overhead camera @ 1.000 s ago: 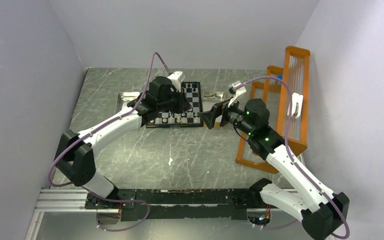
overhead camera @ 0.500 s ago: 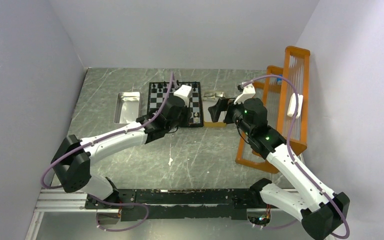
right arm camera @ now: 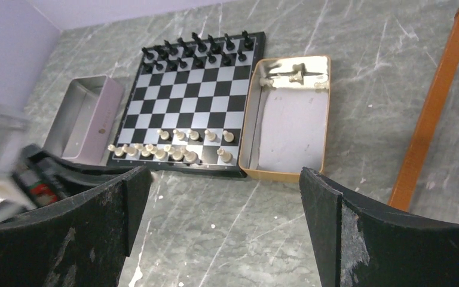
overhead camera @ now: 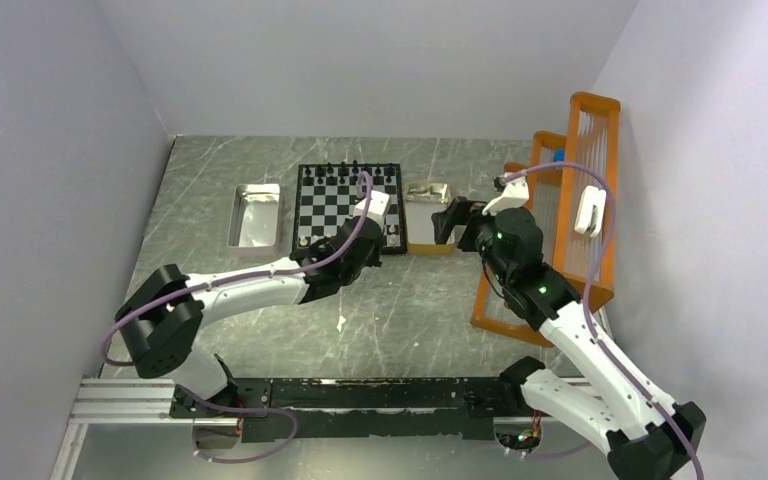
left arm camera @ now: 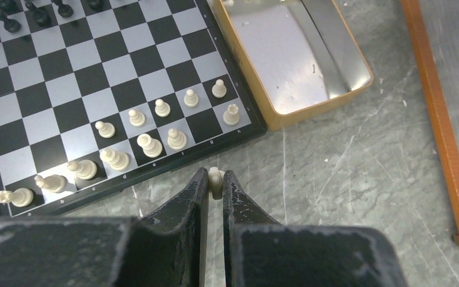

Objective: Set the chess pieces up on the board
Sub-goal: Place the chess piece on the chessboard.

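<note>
The board (overhead camera: pixel 348 205) lies at the table's far middle. Black chess pieces (right arm camera: pixel 197 51) fill its far rows. Cream chess pieces (left arm camera: pixel 149 145) stand along its near rows, with a few squares bare. My left gripper (left arm camera: pixel 215 184) is shut on a small cream piece (left arm camera: pixel 215 177), pinched at the fingertips just off the board's near edge (left arm camera: pixel 155 173), towards its right corner. In the top view the left gripper (overhead camera: pixel 378 240) hangs over that corner. My right gripper (right arm camera: pixel 224 179) is open and empty, over bare table near the tan tray (right arm camera: pixel 248 131).
A few cream pieces (right arm camera: pixel 287 75) lie at the tan tray's (overhead camera: pixel 428 245) far end. A silvery metal tray (overhead camera: pixel 256 213) sits left of the board. An orange rack (overhead camera: pixel 580 200) stands along the right wall, its foot (left arm camera: pixel 436 107) beside the tan tray.
My left arm has moved a little lower and nearer, from over the board's middle to its near right corner, still shut. My right gripper has drawn back to the right, away from the board.
</note>
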`<act>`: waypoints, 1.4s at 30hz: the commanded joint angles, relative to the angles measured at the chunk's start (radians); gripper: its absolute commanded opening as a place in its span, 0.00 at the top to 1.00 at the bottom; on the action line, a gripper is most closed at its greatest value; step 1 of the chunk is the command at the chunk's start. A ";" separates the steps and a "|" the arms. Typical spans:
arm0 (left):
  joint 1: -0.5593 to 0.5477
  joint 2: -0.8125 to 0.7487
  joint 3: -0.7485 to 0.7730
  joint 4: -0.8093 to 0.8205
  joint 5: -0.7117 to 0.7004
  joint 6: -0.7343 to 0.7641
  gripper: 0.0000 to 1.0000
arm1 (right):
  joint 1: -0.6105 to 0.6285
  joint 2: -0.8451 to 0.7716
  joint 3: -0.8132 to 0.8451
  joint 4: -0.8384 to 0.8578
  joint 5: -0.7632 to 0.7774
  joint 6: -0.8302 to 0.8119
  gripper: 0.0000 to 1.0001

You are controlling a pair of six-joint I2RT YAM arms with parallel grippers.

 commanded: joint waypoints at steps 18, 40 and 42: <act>0.015 0.244 0.119 0.102 -0.013 -0.044 0.94 | 0.003 -0.139 -0.010 -0.021 -0.031 -0.008 0.00; 0.090 0.401 0.197 0.164 0.011 -0.043 0.94 | 0.004 -0.152 -0.007 0.045 -0.058 -0.011 0.00; 0.092 0.412 0.202 0.164 0.012 -0.041 0.94 | 0.003 -0.149 -0.014 0.056 -0.055 -0.011 0.00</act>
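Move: The left hand, pinching a white chess piece, is short of the board's near edge; the empty near-row square beside the right-hand rook lies about 6 cm ahead, 2 cm right and 12 cm below. From the hand, that rook is some 7 cm ahead and 5 right, the bishop about 6 ahead and 1 left, the pawn beyond the square roughly 9 ahead and 2 right. From the idle right hand, the square is roughly 7 cm ahead, 13 left and 22 below. Keeping the white piece pinched, the left hand sinks about 7.5 cm and reaches some 6.5 cm forward, edging right, in over the near edge towards the empty square between bishop and rook; it drops first, then goes forward and down, ending almost level. The open right hand rises about 3.5 cm and backs off a little from the board. ##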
